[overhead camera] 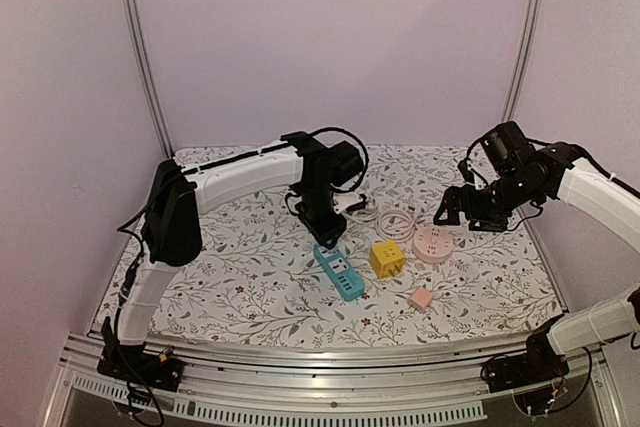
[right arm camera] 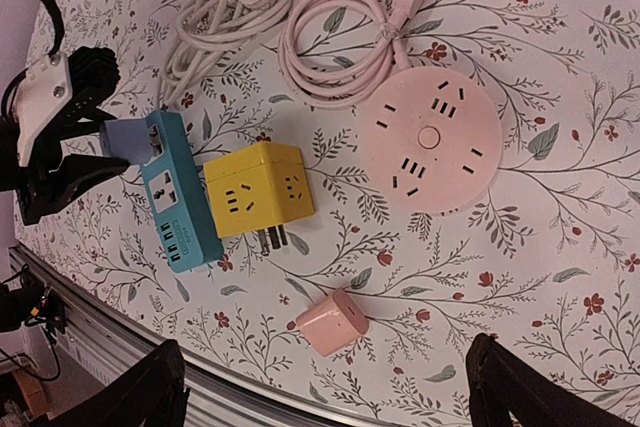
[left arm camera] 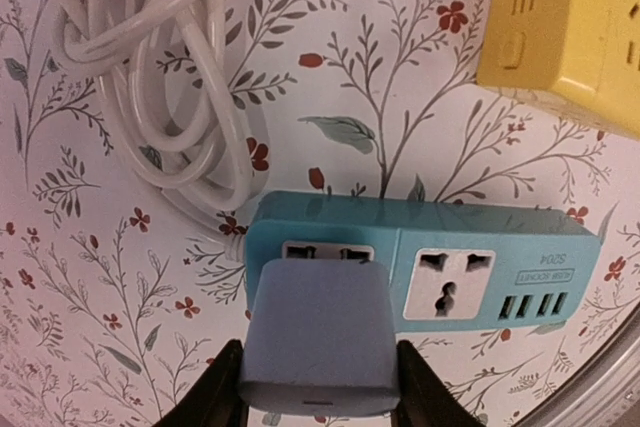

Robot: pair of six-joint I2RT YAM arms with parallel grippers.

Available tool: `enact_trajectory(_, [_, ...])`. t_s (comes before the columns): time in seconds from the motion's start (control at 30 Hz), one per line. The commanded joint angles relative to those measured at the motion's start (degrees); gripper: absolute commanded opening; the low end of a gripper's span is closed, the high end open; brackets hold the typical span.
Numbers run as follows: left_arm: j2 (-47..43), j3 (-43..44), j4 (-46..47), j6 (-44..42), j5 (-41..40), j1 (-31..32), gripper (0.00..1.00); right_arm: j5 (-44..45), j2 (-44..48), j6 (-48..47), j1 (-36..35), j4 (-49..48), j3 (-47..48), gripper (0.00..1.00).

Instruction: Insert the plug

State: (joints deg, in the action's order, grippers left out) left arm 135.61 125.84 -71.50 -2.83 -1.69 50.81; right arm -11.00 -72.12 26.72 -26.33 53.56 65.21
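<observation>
My left gripper (left arm camera: 318, 389) is shut on a blue-grey plug (left arm camera: 318, 332), one finger on each side of it. The plug's front end sits against the left socket of a teal power strip (left arm camera: 385, 222). That socket's upper slots show just above the plug. The prongs are hidden, so how deep they sit cannot be told. In the right wrist view the plug (right arm camera: 125, 137) stands at the far end of the teal strip (right arm camera: 180, 197). My right gripper (right arm camera: 325, 397) hangs open above the table's right side, holding nothing.
A yellow cube adapter (right arm camera: 258, 187) lies just right of the teal strip. A small pink plug (right arm camera: 333, 322) lies near the front edge. A round pink power strip (right arm camera: 430, 142), its pink cable (right arm camera: 340, 37) and a coiled white cable (left arm camera: 170, 77) lie behind.
</observation>
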Motion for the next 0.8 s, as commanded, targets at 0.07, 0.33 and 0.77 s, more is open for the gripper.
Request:
enact_trajectory(0.07, [3.43, 1.34, -1.68, -0.18, 0.3, 0.31, 0.0, 0.57, -0.44, -0.8, -0.04, 0.58, 0.26, 0.96])
enact_trajectory(0.33, [-0.22, -5.34, -4.39, 0.48, -3.11, 1.55, 0.0, 0.52, -0.04, -0.51, -0.03, 0.67, -0.26, 0.96])
enact_trajectory(0.77, [-9.99, -20.95, -6.69, 1.34, -0.39, 2.0, 0.0, -1.01, -0.68, 0.35, -0.02, -1.18, -1.13, 0.96])
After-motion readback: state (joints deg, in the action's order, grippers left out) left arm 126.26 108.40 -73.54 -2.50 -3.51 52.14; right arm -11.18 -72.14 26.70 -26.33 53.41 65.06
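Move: The far socket of the teal power strip lies almost under the plug in the left hand: about 1 cm to the right of the hand point and some 4 cm below it. The strip's middle is about 4 cm nearer the base and 3 cm to the hand's right. The yellow cube stands about 12 cm right and 3 cm back, the white cable coil about 9 cm ahead and 5 cm right. From the right hand, the socket is some 25 cm left and 5 cm ahead. The plug, still pinched in the left fingers, eases down onto the far socket, then pushes the power strip along the table, back towards the base and equally to the left, away from the yellow cube. The hand barely stirs at first, then speeds up, covering about 7.5 cm and sinking 1 cm in all, while its left side tilts up some 10 degrees. The grip keeps its width. ##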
